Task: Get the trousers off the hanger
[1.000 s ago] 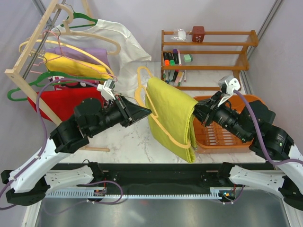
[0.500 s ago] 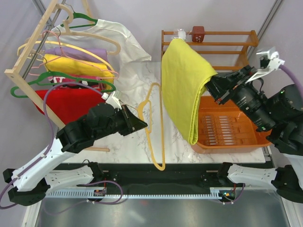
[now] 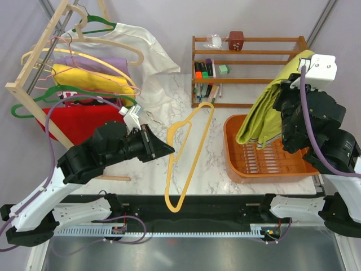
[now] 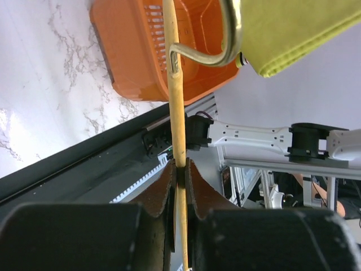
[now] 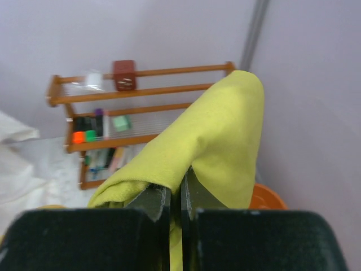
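Note:
The lime-yellow trousers (image 3: 264, 116) hang free over the orange basket (image 3: 230, 148), off the hanger. My right gripper (image 5: 181, 183) is shut on a raised fold of them (image 5: 225, 135), high at the right. The bare pale yellow-orange hanger (image 3: 172, 209) hangs tilted over the table's middle. My left gripper (image 3: 171, 148) is shut on its thin plastic bar (image 4: 172, 101). In the left wrist view the silver wire hook (image 4: 225, 51) curves just under a corner of the trousers (image 4: 293, 28), above the basket (image 4: 141, 56).
A wooden clothes rack (image 3: 34, 73) at the left carries green hangers, a red garment (image 3: 73, 121), a golden-yellow one and a white shirt (image 3: 152, 51). A wooden shelf (image 3: 248, 53) with markers and small items stands at the back.
The right gripper pulled the trousers up off the hanger and carried them right, over the basket. The bare hanger swung down in the left gripper, whose jaws closed a little tighter.

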`<state>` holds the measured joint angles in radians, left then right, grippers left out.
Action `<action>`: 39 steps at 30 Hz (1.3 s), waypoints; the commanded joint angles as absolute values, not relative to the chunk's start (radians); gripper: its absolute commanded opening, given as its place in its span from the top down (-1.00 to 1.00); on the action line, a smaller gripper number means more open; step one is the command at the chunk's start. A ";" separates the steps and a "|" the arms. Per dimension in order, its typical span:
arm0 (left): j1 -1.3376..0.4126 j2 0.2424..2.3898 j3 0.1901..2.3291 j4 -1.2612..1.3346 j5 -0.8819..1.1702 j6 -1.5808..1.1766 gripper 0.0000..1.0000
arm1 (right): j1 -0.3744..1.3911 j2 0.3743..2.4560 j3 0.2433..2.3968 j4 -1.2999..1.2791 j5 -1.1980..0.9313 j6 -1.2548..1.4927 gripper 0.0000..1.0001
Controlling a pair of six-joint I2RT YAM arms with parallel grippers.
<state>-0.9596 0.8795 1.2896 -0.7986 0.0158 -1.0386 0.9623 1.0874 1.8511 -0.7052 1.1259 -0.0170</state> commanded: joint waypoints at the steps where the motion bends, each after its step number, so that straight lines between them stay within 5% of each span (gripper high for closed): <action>1: -0.959 0.874 1.342 -0.772 0.071 -0.986 0.96 | 0.960 1.031 1.810 -0.612 1.462 -0.167 1.00; 9: -0.960 0.900 1.397 -0.770 0.110 -0.976 0.96 | 0.931 0.930 1.427 -0.615 1.434 -0.013 1.00; 19: -0.959 0.876 1.394 -0.772 0.104 -1.003 0.96 | 0.483 1.041 1.322 -0.744 0.856 0.245 0.97; 20: -0.960 0.874 1.396 -0.772 0.104 -1.003 0.96 | 0.482 1.043 1.339 -0.785 0.810 0.258 0.86; 24: -0.960 0.877 1.404 -0.772 0.094 -1.003 0.96 | 0.482 1.016 1.368 -0.923 0.627 0.385 -0.35; 27: -0.960 0.888 1.414 -0.772 0.094 -0.997 0.96 | 0.482 0.979 1.374 -1.035 0.475 0.483 -0.84; 36: -0.960 0.948 1.465 -0.772 0.045 -0.974 0.96 | 0.482 0.930 1.561 -1.177 0.142 0.458 -0.88; 39: -0.960 0.960 1.474 -0.772 0.003 -0.979 0.96 | 0.482 0.969 1.629 -1.117 -0.197 0.355 -0.81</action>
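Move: The trousers are already off the hanger and in the right fingers. The orange basket they are taken to has its middle about 45 cm below the right hand, some 8 cm to its right and 2 cm back. The wooden rack stands some 20 cm ahead, 1 cm left and 35 cm below; the bare hanger is about 18 cm left, 12 cm back and 16 cm lower. From the left hand the basket lies about 32 cm right, 10 cm ahead and 28 cm below. The trousers, still pinched in the right fingers, swing about 5 cm right, then go down some 20 cm towards the basket and forward while the fingers tip down about 30 degrees. The right fingers open wide and let go above the basket, then back off left and rearward, finally rising a little. The left hand keeps its grip on the hanger, rising about 3 cm. ##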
